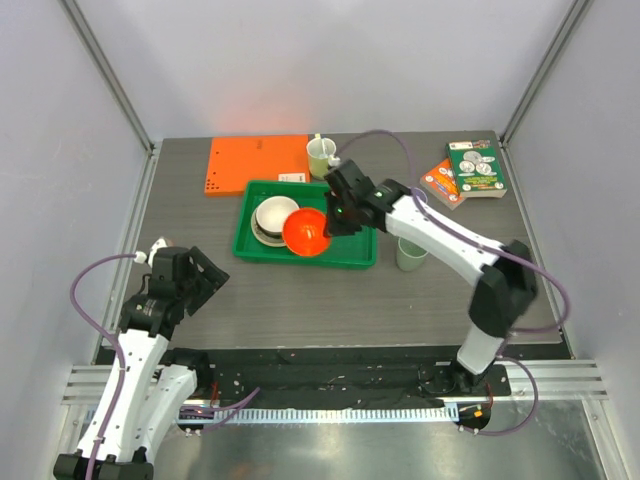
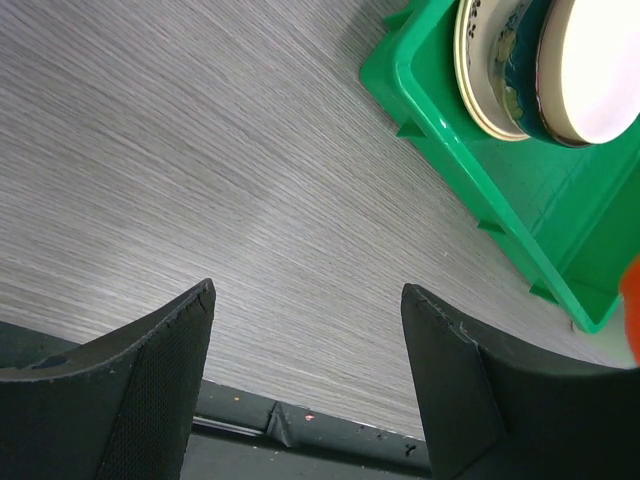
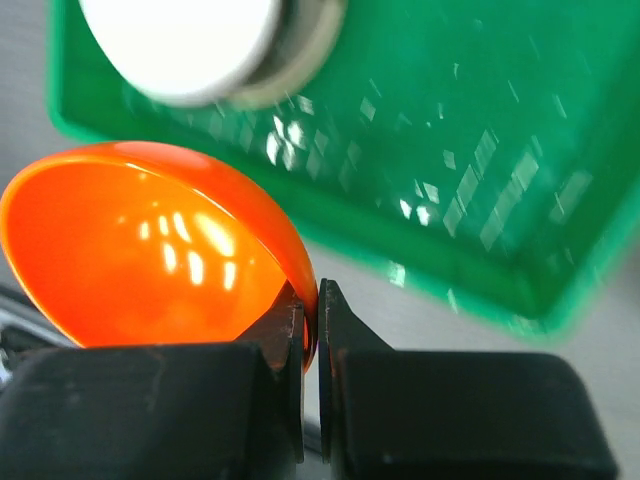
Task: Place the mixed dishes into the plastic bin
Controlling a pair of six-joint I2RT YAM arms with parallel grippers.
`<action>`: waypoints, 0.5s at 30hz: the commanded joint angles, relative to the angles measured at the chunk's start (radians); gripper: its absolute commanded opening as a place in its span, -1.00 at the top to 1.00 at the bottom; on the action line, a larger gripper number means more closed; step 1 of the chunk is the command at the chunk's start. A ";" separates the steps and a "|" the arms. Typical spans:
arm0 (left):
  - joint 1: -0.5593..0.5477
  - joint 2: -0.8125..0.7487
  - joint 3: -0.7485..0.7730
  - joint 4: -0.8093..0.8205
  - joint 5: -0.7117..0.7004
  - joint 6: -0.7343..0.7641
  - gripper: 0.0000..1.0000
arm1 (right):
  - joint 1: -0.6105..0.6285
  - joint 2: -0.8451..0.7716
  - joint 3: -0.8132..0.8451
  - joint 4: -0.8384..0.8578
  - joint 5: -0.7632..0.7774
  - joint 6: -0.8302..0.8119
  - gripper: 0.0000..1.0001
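The green plastic bin (image 1: 350, 245) sits mid-table. A white bowl (image 1: 275, 215) rests in its left part on a cream plate stack (image 2: 478, 85). My right gripper (image 1: 337, 214) is shut on the rim of the orange-red bowl (image 1: 306, 231) and holds it tilted over the bin's front part. In the right wrist view the gripper (image 3: 318, 300) pinches the bowl (image 3: 150, 250), with the bin (image 3: 450, 150) and white bowl (image 3: 180, 40) beyond. A pale sage-green cup (image 1: 410, 254) stands right of the bin. My left gripper (image 1: 196, 276) is open and empty at the front left. A lavender cup shows partly behind my right arm.
A flat orange board (image 1: 257, 163) lies at the back left. A yellow-green cup with a spoon (image 1: 321, 157) stands behind the bin. Two card boxes (image 1: 474, 169) lie at the back right. The left wrist view shows the bin's corner (image 2: 430, 110) and bare table.
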 commanded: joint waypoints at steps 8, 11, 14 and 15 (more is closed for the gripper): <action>0.005 -0.014 0.020 0.012 -0.010 0.008 -0.50 | -0.012 0.506 0.756 -0.097 -0.011 -0.113 0.98; 0.006 -0.013 0.017 0.017 -0.006 0.011 -0.50 | -0.022 0.580 0.831 -0.115 -0.037 -0.105 0.98; 0.005 -0.004 0.015 0.020 0.000 0.014 -0.51 | -0.036 0.609 0.830 -0.121 -0.037 -0.097 0.98; 0.005 -0.002 0.015 0.021 0.001 0.014 -0.51 | -0.036 0.609 0.821 -0.118 -0.037 -0.097 0.98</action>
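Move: The white bowl topping the stacked dishes lies about 12 cm ahead of the right hand, 14 cm to its left and 10 cm below; this hand already holds the orange bowl. The green bin's middle is some 12 cm ahead, 7 cm left and 15 cm down. Beyond the bin, the yellow-green mug stands roughly 30 cm ahead and 2 cm left, the orange board 34 cm ahead and 22 cm left. From the left hand, the white bowl is about 22 cm ahead, 19 cm right and 7 cm below. The orange bowl, still pinched by its rim in the shut right fingers, is carried quickly forward and left over the green bin, about 12 cm out and 10 cm across, towards the white bowl on the stack. Height stays almost level, the wrist barely tilts, and the hand slows nearly to a stop with a slight sink of about a centimetre. ##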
